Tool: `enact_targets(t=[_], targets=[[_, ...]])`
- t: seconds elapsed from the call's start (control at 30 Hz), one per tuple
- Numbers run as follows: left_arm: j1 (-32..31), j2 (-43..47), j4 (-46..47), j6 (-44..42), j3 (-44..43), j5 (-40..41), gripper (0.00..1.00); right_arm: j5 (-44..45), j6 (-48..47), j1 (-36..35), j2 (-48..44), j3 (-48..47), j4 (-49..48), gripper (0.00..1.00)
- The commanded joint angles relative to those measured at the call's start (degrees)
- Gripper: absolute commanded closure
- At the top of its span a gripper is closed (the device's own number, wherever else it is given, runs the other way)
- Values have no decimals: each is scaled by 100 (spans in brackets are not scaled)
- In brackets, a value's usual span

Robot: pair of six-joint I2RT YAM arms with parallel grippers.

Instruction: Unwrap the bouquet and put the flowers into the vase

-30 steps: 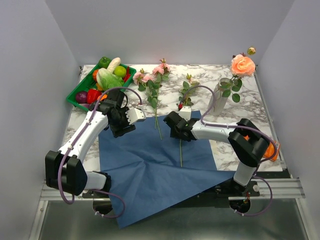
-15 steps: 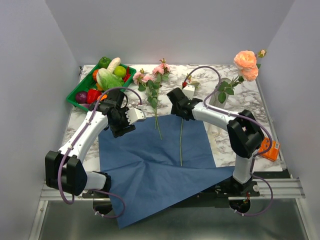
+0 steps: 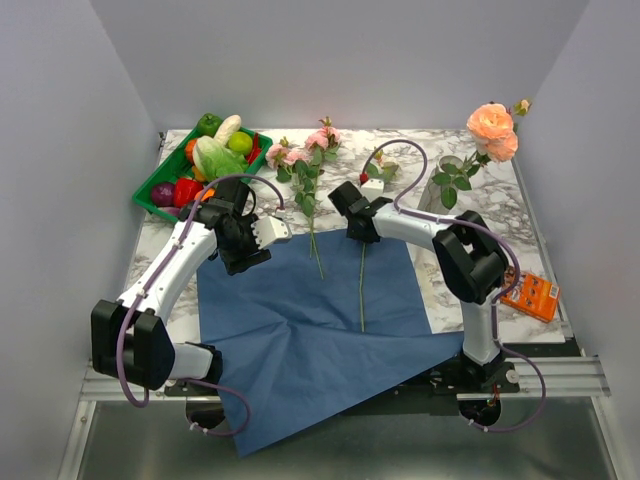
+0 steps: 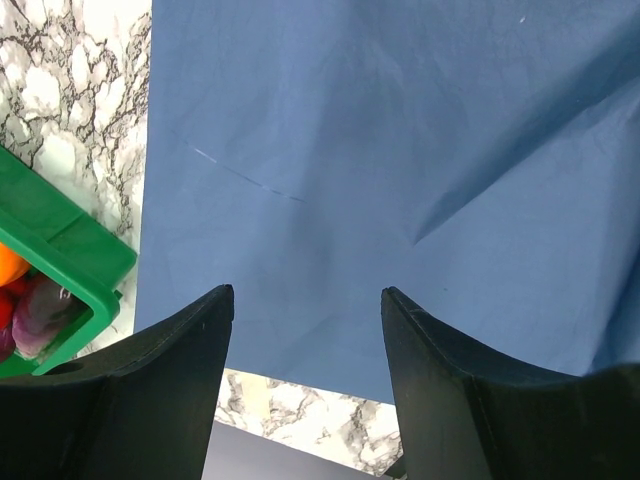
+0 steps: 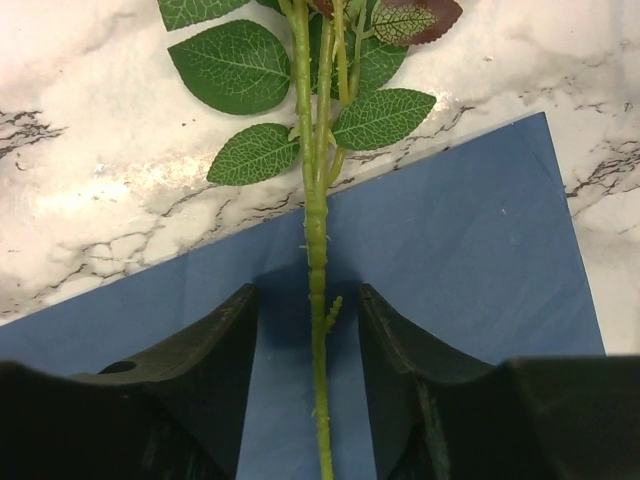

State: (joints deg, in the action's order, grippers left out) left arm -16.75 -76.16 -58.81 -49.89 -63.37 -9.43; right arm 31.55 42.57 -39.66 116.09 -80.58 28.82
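Observation:
The bouquet lies undone: its blue paper (image 3: 290, 310) is spread flat and the flowers are loose. A pink-rose spray (image 3: 300, 158) lies at the back. One thin green stem (image 3: 362, 285) runs from the paper up to leaves and a yellowish bud. My right gripper (image 3: 352, 208) is open and straddles that stem (image 5: 316, 230), with a gap on each side of it between the fingers (image 5: 232, 345). The pale vase (image 3: 438, 190) at the back right holds peach roses (image 3: 492, 125). My left gripper (image 3: 250, 250) hangs open and empty over the blue paper (image 4: 350, 150).
A green tray (image 3: 150, 205) of vegetables and fruit stands at the back left, and its corner (image 4: 60, 240) shows in the left wrist view. An orange box (image 3: 535, 295) lies at the right table edge. The paper's near corner hangs over the front edge.
My right gripper has moved from farther down the stem to the upper stem by the leaves, and its jaws have narrowed. The left arm has stayed still.

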Motion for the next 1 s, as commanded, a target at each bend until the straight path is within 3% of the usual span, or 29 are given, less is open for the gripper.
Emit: enact_targets(t=[0.0, 0.43, 0.97], targets=[[-21, -57, 27, -21, -26, 82, 31, 185, 50, 2, 238, -160, 168, 55], [-21, -92, 53, 5, -35, 82, 32, 351, -196, -235, -164, -46, -245, 99], [-21, 119, 89, 23, 79, 29, 32, 2029, -1882, -1131, -1958, 797, -1809, 100]])
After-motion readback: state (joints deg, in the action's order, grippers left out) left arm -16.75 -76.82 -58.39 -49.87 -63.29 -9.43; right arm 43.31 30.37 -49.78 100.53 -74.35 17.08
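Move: The single rose's stem already runs between the right hand's open fingers, about 1 cm below the hand point. The other pink roses lie some 10 cm to this hand's left and 8 cm farther out, while the vase stands about 14 cm to its right and 4 cm ahead, its middle some 8 cm higher. From the idle left hand, that stem is about 21 cm right, 9 cm ahead and 10 cm down. Right fingers shut on the stem, then lift it about 12 cm and leftward, tipping up some 20 degrees. ##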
